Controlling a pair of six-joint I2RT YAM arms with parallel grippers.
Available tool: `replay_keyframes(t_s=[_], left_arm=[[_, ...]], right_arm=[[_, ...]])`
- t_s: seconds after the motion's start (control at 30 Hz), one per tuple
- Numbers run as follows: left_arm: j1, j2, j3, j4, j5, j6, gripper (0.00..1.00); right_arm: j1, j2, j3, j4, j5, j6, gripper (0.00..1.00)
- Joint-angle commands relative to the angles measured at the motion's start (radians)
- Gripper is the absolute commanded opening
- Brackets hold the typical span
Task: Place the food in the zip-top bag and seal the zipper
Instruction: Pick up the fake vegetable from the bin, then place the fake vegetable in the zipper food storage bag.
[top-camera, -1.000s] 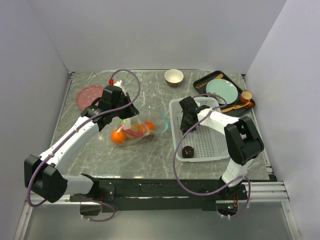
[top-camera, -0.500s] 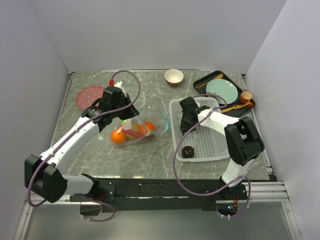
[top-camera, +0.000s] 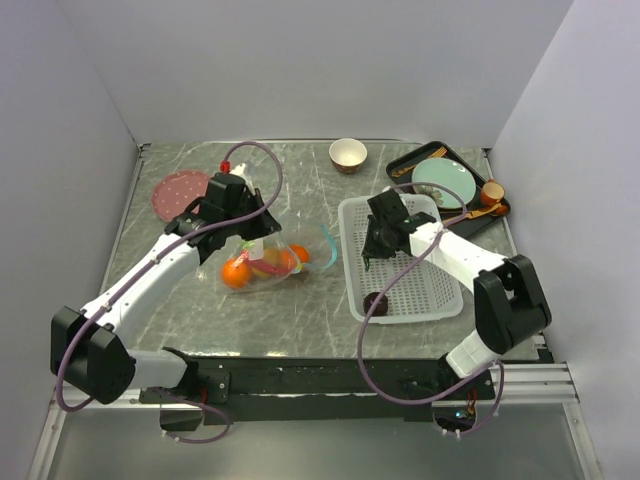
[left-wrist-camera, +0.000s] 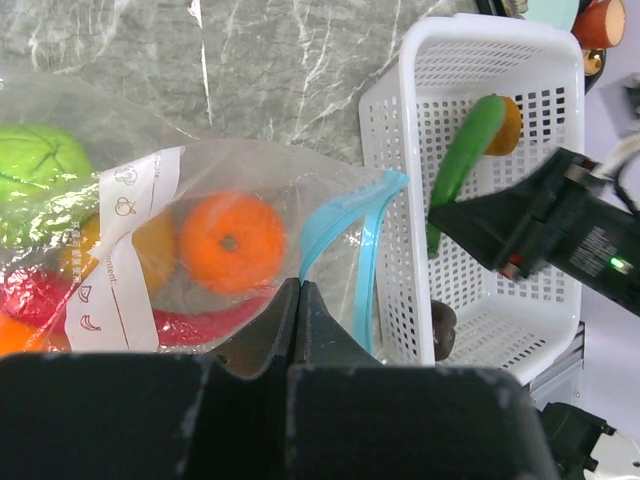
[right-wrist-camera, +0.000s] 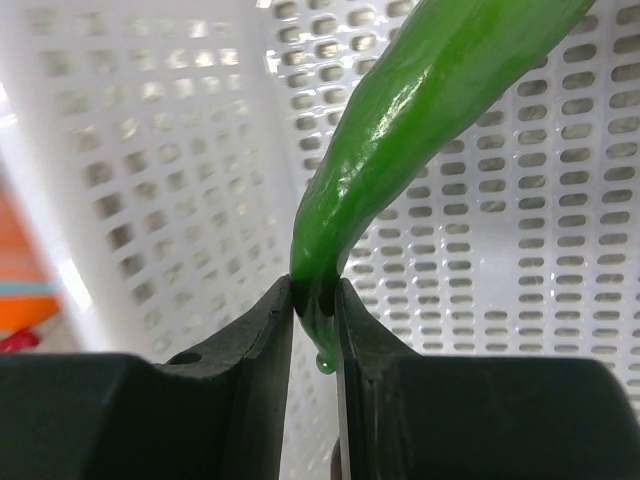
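The clear zip-top bag (top-camera: 268, 260) lies left of centre with its teal zipper (left-wrist-camera: 372, 250) facing the basket. An orange (left-wrist-camera: 228, 240), a green round fruit (left-wrist-camera: 35, 165) and other food show inside. My left gripper (left-wrist-camera: 298, 285) is shut on the bag's mouth edge beside the zipper. Above the white basket (top-camera: 350, 215), my right gripper (right-wrist-camera: 315, 295) is shut on the tip of a green chili (right-wrist-camera: 420, 130), which also shows in the left wrist view (left-wrist-camera: 462, 160). A dark brown piece (top-camera: 375, 302) and a yellow-orange fruit (left-wrist-camera: 508, 125) lie in the basket.
A tan bowl (top-camera: 347, 154) stands at the back. A pink plate (top-camera: 180, 190) is at the back left. A black tray (top-camera: 400, 165) with a teal plate (top-camera: 445, 182) and cutlery sits at the back right, just behind the basket.
My right arm's elbow swung to the right and its gripper rose slightly over the basket, now with the green chili. The left arm and the bag stayed put.
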Motion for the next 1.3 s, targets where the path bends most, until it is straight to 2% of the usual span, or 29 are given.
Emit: replay_keyframes(t_s=[0.0, 0.17, 0.33, 0.4, 0.43, 0.57, 0.8, 1.27], left_arm=[[0.003, 0.025, 0.028, 0.032, 0.018, -0.005, 0.01], [0.003, 0.036, 0.034, 0.046, 0.022, -0.011, 0.01], [0.003, 0.038, 0.036, 0.052, 0.025, -0.011, 0.01], [0.003, 0.039, 0.037, 0.053, 0.032, -0.01, 0.01], [0.003, 0.041, 0.04, 0.052, 0.036, -0.01, 0.01], [0.003, 0.044, 0.059, 0.04, 0.042, 0.001, 0.01], [0.003, 0.047, 0.052, 0.05, 0.055, -0.005, 0.01], [0.005, 0.047, 0.056, 0.049, 0.05, 0.001, 0.01]], right_arm=[[0.018, -0.088, 0.018, -0.037, -0.005, -0.046, 0.0], [0.018, -0.133, 0.05, -0.023, -0.137, -0.099, 0.0], [0.018, -0.173, 0.076, -0.004, -0.336, -0.122, 0.01], [0.019, -0.194, 0.073, 0.018, -0.393, -0.132, 0.03], [0.018, -0.201, 0.073, 0.023, -0.469, -0.154, 0.03], [0.021, -0.231, 0.067, 0.004, -0.556, -0.216, 0.07], [0.024, -0.265, 0.048, -0.071, -0.651, -0.343, 0.08], [0.034, -0.234, 0.047, -0.143, -0.798, -0.438, 0.11]])
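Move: About 10 cm to the right hand's left, some 3 cm ahead and slightly below, lies the blue-edged mouth of the zip-top bag, where the already held green vegetable is to go. The bin's left wall stands about 5 cm left of the hand, and the dark fruit lies 11 cm back, 2 cm to the right and 5 cm down. For the left hand, the mouth is about 12 cm right, 3 cm back and 15 cm below. Lifting the green vegetable by its pinched end, the right hand goes up about 10 cm, bearing left some 7 cm towards the bin's left rim and drawing back about 10 cm, the rise ending before the backward travel does. The wrist swivels some 45 degrees counter-clockwise, its left side rising; the left fingers keep pinching the bag's edge. ##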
